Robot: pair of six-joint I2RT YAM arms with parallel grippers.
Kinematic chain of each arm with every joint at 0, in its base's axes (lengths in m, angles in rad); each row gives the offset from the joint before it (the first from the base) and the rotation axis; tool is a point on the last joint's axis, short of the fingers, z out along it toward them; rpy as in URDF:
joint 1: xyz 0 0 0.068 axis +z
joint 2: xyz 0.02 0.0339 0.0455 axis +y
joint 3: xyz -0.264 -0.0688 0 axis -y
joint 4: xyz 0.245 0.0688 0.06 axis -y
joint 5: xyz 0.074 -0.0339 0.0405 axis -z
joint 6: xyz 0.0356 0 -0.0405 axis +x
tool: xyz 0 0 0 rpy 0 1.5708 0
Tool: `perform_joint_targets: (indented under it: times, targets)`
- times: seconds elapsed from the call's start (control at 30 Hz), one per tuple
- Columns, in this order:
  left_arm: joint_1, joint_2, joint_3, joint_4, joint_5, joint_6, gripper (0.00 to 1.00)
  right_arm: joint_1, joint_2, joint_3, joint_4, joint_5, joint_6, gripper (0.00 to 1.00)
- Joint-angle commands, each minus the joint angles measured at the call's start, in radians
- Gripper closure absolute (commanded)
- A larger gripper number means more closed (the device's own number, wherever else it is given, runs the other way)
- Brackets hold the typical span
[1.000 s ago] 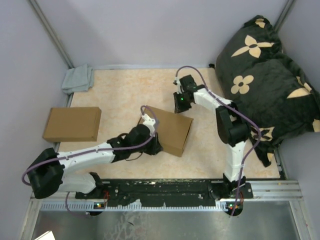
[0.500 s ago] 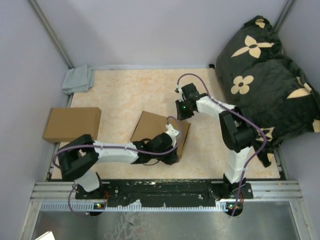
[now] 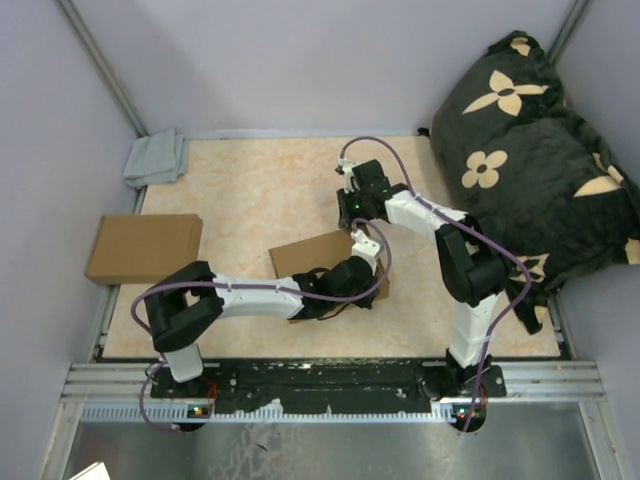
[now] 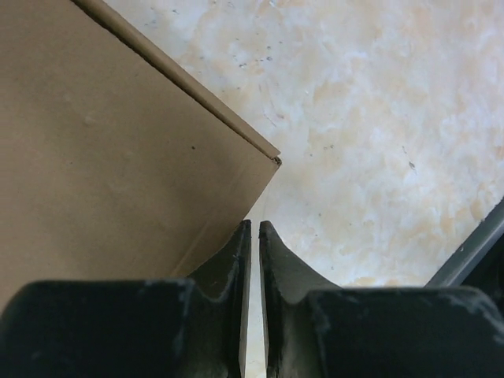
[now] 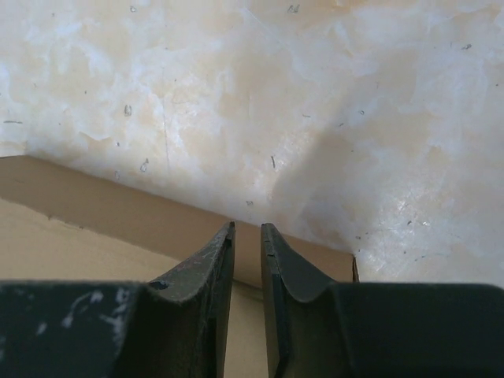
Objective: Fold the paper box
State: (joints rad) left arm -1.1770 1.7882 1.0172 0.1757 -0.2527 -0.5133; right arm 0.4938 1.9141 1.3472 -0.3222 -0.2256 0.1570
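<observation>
The paper box (image 3: 305, 256) lies flat and closed near the middle of the table, mostly under my left forearm. My left gripper (image 3: 372, 288) is at the box's right corner. In the left wrist view the shut, empty left gripper (image 4: 253, 228) sits just off the corner of the box (image 4: 118, 157), over the table. My right gripper (image 3: 354, 222) hovers at the box's far edge. In the right wrist view the right gripper (image 5: 246, 230) is slightly open, above the far rim of the box (image 5: 94, 205), holding nothing.
A second flat brown box (image 3: 145, 248) lies at the left edge. A small grey cloth (image 3: 157, 158) is in the back left corner. A big dark flowered cushion (image 3: 530, 150) fills the right side. Grey walls enclose the marbled table (image 3: 250, 190).
My left arm has swept right across the box to its right corner. The box has turned and shifted toward the front. My right gripper has moved slightly left.
</observation>
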Motion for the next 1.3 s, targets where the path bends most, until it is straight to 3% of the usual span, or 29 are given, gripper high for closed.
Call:
perform_joint_targets:
  times: [0.0, 0.43, 0.57, 0.67, 0.8, 0.87, 1.0, 1.17, 1.27]
  targets:
    - [0.042, -0.064, -0.041, -0.039, -0.183, 0.038, 0.85, 0.020, 0.020, 0.008, -0.160, -0.014, 0.009, 0.79]
    - [0.038, -0.219, -0.119, -0.100, -0.172, 0.012, 0.83, 0.020, -0.027, -0.013, -0.141, 0.043, 0.033, 0.78]
    - [0.034, -0.267, -0.106, -0.132, -0.180, 0.013, 0.78, 0.012, -0.065, 0.020, -0.159, 0.088, 0.031, 0.74]
    - [0.034, -0.313, -0.090, -0.168, -0.219, 0.037, 0.62, -0.011, -0.136, 0.027, -0.150, 0.134, 0.034, 0.63]
    - [0.066, -0.350, -0.039, -0.225, -0.246, 0.121, 0.41, -0.075, -0.244, -0.007, -0.102, 0.186, 0.058, 0.30]
    - [0.121, -0.352, 0.018, -0.311, -0.242, 0.118, 0.40, -0.110, -0.315, -0.034, -0.087, 0.213, 0.076, 0.03]
    - [0.282, -0.396, 0.014, -0.379, -0.186, 0.099, 0.37, -0.149, -0.450, -0.129, -0.040, 0.238, 0.086, 0.01]
    - [0.608, -0.371, 0.010, -0.459, 0.083, 0.079, 0.32, -0.152, -0.609, -0.270, 0.007, 0.320, 0.116, 0.01]
    - [0.711, -0.316, 0.047, -0.553, 0.141, 0.108, 0.32, -0.152, -0.685, -0.322, -0.026, 0.370, 0.129, 0.01]
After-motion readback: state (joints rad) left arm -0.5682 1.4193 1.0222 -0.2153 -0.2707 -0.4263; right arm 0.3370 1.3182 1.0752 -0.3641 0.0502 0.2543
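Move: Just behind the near side of the closed paper box, the left hand has the box's middle about 7 cm ahead and 10 cm left; its near-right corner is 1 cm ahead and 4 cm right, its near-left corner 19 cm left and 4 cm back. At the far side, the right hand has the middle about 11 cm back and 4 cm left, its far-right corner level and 5 cm right. All lie slightly below the hands. Turning the box between nearly shut fingers, the left hand slides some 5 cm left along its near side while the right holds at the far side, then draws back about 2.5 cm, slightly right and down. Both then come away: the left rises, swings forward-left over the box to its far-left corner, twisting about 30 degrees counter-clockwise, fingers opening; the right lifts away rightward, tilting its fingers up and opening wide. ##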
